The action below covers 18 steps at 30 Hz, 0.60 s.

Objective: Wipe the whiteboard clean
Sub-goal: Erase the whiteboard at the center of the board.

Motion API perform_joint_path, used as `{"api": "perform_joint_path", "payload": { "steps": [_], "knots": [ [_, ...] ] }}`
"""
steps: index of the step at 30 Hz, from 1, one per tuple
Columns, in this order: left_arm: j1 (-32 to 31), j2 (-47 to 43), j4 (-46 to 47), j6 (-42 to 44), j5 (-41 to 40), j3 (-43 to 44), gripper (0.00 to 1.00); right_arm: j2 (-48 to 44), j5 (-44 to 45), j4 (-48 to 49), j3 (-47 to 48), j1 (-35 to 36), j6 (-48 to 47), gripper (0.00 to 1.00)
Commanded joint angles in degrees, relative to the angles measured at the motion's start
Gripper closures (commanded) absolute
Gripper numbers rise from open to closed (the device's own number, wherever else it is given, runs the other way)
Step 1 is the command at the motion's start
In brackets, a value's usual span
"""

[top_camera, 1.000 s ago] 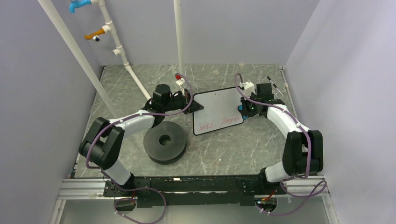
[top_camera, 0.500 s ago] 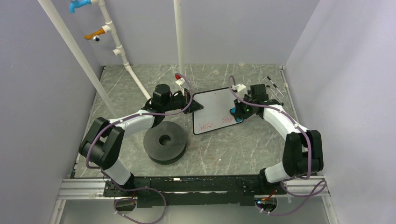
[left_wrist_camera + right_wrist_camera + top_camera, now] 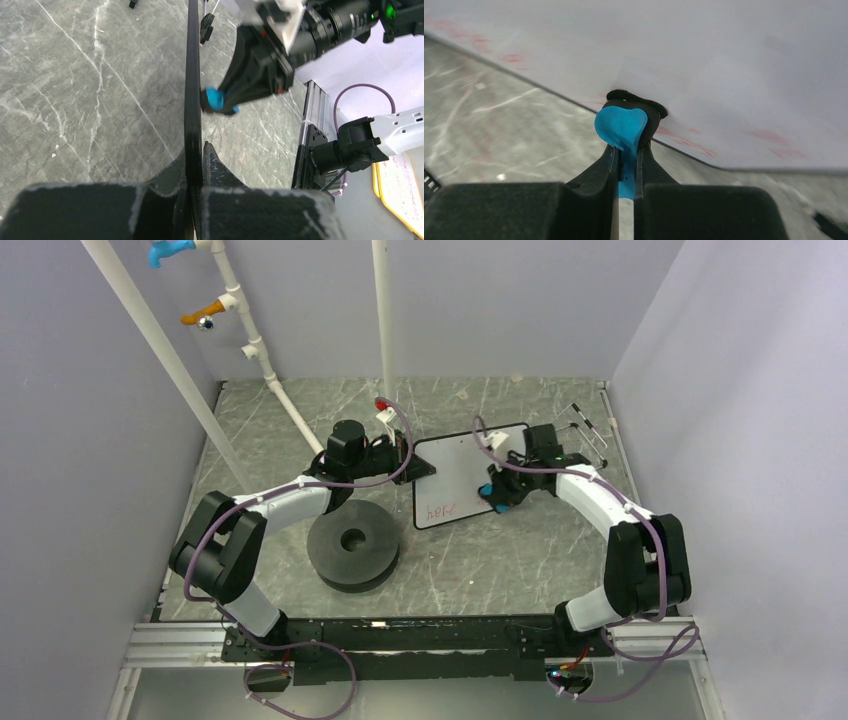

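Observation:
The whiteboard (image 3: 453,468) lies near the middle of the table, raised at its left edge. My left gripper (image 3: 418,468) is shut on that edge. In the left wrist view the whiteboard (image 3: 192,95) shows edge-on as a thin black strip running into the left gripper (image 3: 196,156). My right gripper (image 3: 499,495) is shut on a blue-and-black eraser (image 3: 621,125) pressed against the whiteboard (image 3: 704,60) near its lower edge. Red writing (image 3: 440,510) is left on the lower left of the board. Faint red smears (image 3: 774,136) show beside the eraser (image 3: 216,99).
A black disc (image 3: 352,543) sits just left of the board, under my left forearm. White pipes (image 3: 262,362) and a white pole (image 3: 383,320) stand at the back. A thin wire stand with black ends lies at the back right by the wall. A metal rail (image 3: 420,638) runs along the near edge.
My right gripper has slid left along the lower part of the board with the eraser. The right-hand red word is now mostly hidden by my right gripper. The left arm and the board have not moved.

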Motion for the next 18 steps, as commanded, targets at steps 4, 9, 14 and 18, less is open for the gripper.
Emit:
{"api": "perform_joint_path", "payload": {
  "steps": [4,9,14,18],
  "knots": [
    [-1.72,-2.76,4.02,-1.01,8.16,2.63,1.00,-0.36,-2.76,0.37,0.74,6.16,-3.58,1.00],
    [-1.60,-2.96,3.24,-0.40,8.18,2.96,1.00,1.00,10.27,6.38,0.82,0.32,6.11,1.00],
    [-1.66,-2.59,3.37,-0.69,8.41,3.29,1.00,0.56,14.24,8.35,0.25,-3.31,8.66,1.00],
    [-1.59,-2.60,3.47,-0.83,8.48,3.40,1.00,1.79,9.70,6.69,1.19,-3.00,7.70,1.00]
  ]
}}
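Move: The whiteboard's near right corner, where the eraser's stroke heads, is some 6 cm to the right of the right hand, about level fore and aft and 4 cm lower. The left-hand bit of red writing on the near edge lies about 10 cm left, 3 cm back and 5 cm below. From the left hand, clamped on the board's left edge, that corner is roughly 18 cm to the right, 6 cm back and 7 cm below. The board's near edge is rubbed with the eraser, still pinched in the right hand: first a short stroke of about 5 cm left and slightly back, then a quick reversal and a long one of some 10 cm right and forward, to the near right corner. The wrist swings with it, a little counter-clockwise, then about 25 degrees clockwise. The left gripper keeps holding the left edge still. ##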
